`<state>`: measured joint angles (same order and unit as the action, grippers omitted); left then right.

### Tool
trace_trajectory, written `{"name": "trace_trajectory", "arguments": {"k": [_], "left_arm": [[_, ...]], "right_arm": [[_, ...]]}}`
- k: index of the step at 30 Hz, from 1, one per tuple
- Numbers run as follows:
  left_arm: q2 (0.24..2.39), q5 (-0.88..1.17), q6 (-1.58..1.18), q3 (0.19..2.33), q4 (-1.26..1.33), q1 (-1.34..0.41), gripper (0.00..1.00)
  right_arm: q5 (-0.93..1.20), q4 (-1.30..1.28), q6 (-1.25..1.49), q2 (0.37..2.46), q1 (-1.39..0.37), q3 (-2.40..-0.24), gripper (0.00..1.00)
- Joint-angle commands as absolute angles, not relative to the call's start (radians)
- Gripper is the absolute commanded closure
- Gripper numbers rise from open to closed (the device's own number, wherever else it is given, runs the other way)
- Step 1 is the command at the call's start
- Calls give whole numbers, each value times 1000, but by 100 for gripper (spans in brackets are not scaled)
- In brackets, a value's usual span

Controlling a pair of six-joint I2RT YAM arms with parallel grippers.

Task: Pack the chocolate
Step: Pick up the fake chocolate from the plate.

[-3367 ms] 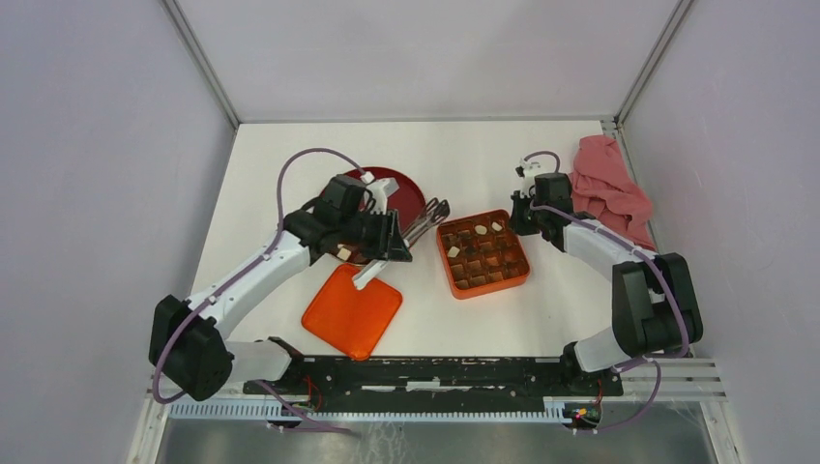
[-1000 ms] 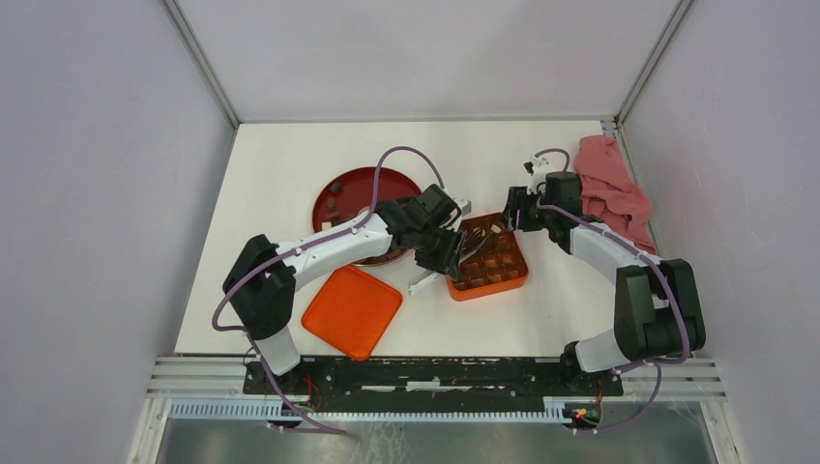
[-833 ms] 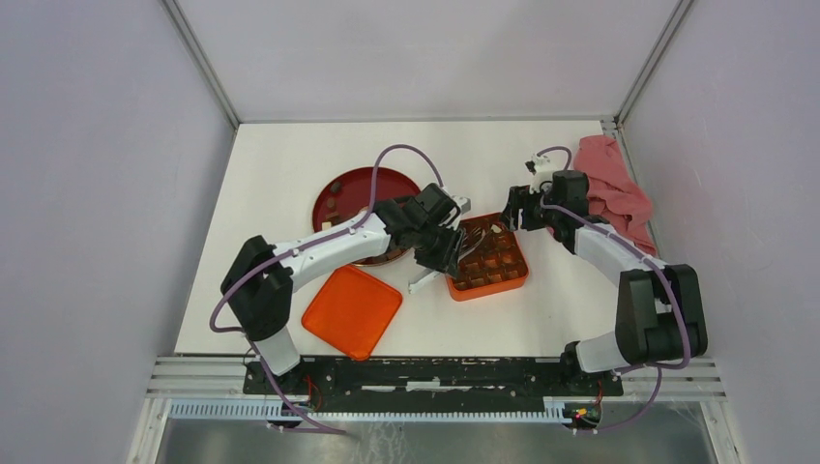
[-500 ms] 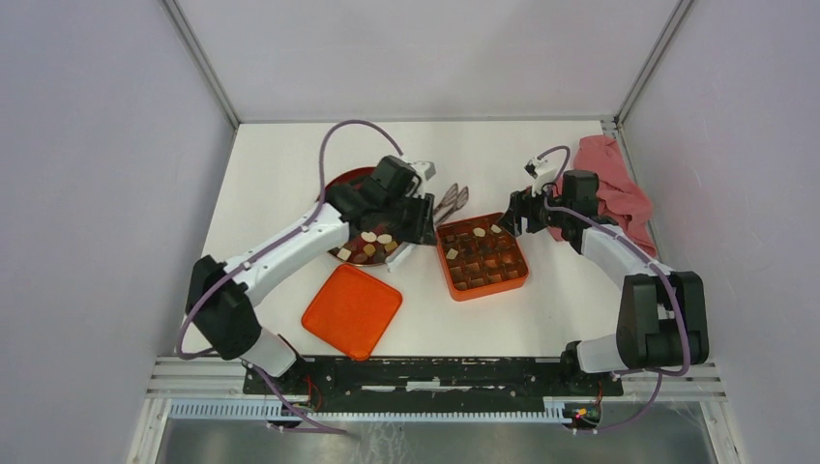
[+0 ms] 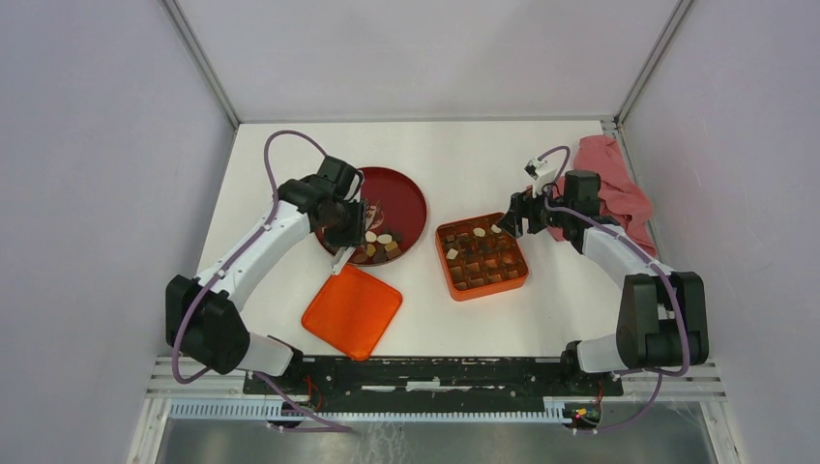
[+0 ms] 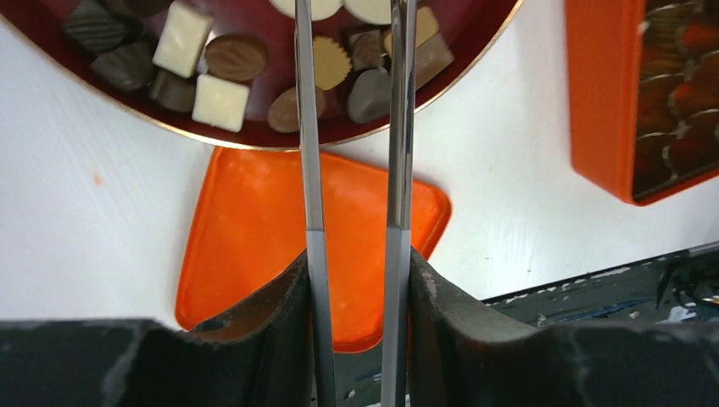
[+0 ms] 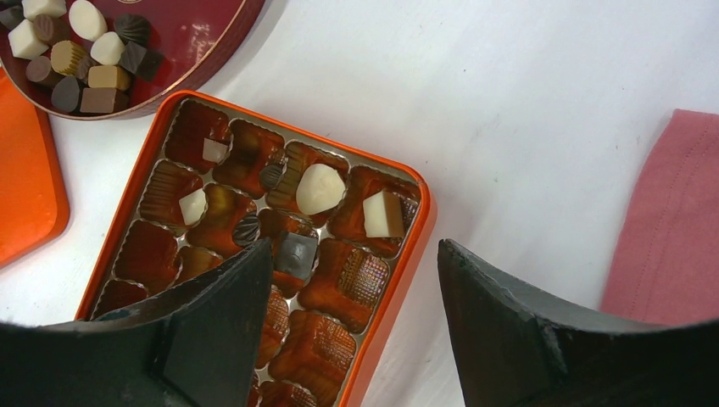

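Observation:
Chocolate pieces (image 5: 377, 244), brown, tan and white, lie heaped at the near side of the dark red plate (image 5: 401, 193). My left gripper (image 5: 350, 220) hangs over the plate's left part, shut on metal tongs (image 6: 309, 127). The tongs' two blades stand apart and reach over the chocolate (image 6: 222, 55); their tips are out of frame. The orange box (image 5: 493, 290) holds several pieces, among them a white round one (image 7: 320, 188) and a dark one (image 7: 297, 254). My right gripper (image 7: 354, 254) is open and empty above the box's far right rim (image 7: 398, 280).
The orange lid (image 5: 352, 309) lies flat in front of the plate, near the arms' rail. A pink cloth (image 5: 609, 184) is bunched at the back right, just behind my right arm. Walls close in the table on three sides.
My left arm swung the tongs from over the box's left side back to the plate. My right gripper opened wider and stayed at the box's far right corner.

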<state>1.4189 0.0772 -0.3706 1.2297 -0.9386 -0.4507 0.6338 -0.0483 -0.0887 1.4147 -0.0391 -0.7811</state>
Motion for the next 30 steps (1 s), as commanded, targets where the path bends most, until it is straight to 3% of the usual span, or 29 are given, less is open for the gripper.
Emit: {"name": "trace_trajectory", "arguments": {"k": [1,30], "left_arm": [[1392,21,-277,1223,-971,-406,57],[1619,20,-33,1365,-1043,-269,56]], "right_arm": [[658,-38,-103,1413,-38,-807,23],[657,-20,-98,1404,-37,-787,22]]}}
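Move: The dark chocolates on the plate's left side, where I'm taking the tongs held in my left hand, lie about 10 cm ahead, 5 cm left and 12 cm below that hand. At much the same depth, the white square chocolates by the near rim are roughly 4 cm ahead and 5 cm left, and the cream ovals 6 cm ahead and 3 cm right. From my right hand, those dark chocolates are some 37 cm left, 5 cm ahead and 8 cm below. Still gripping the tongs, I sweep my left hand about 7 cm left over the plate towards its left-side chocolates, sinking some 4 cm as I go and easing about 3 cm forward. My wrist tilts roughly 15 degrees, left side up, so the tongs' tips swing left. The sweep slows towards the end; my grip doesn't change. ##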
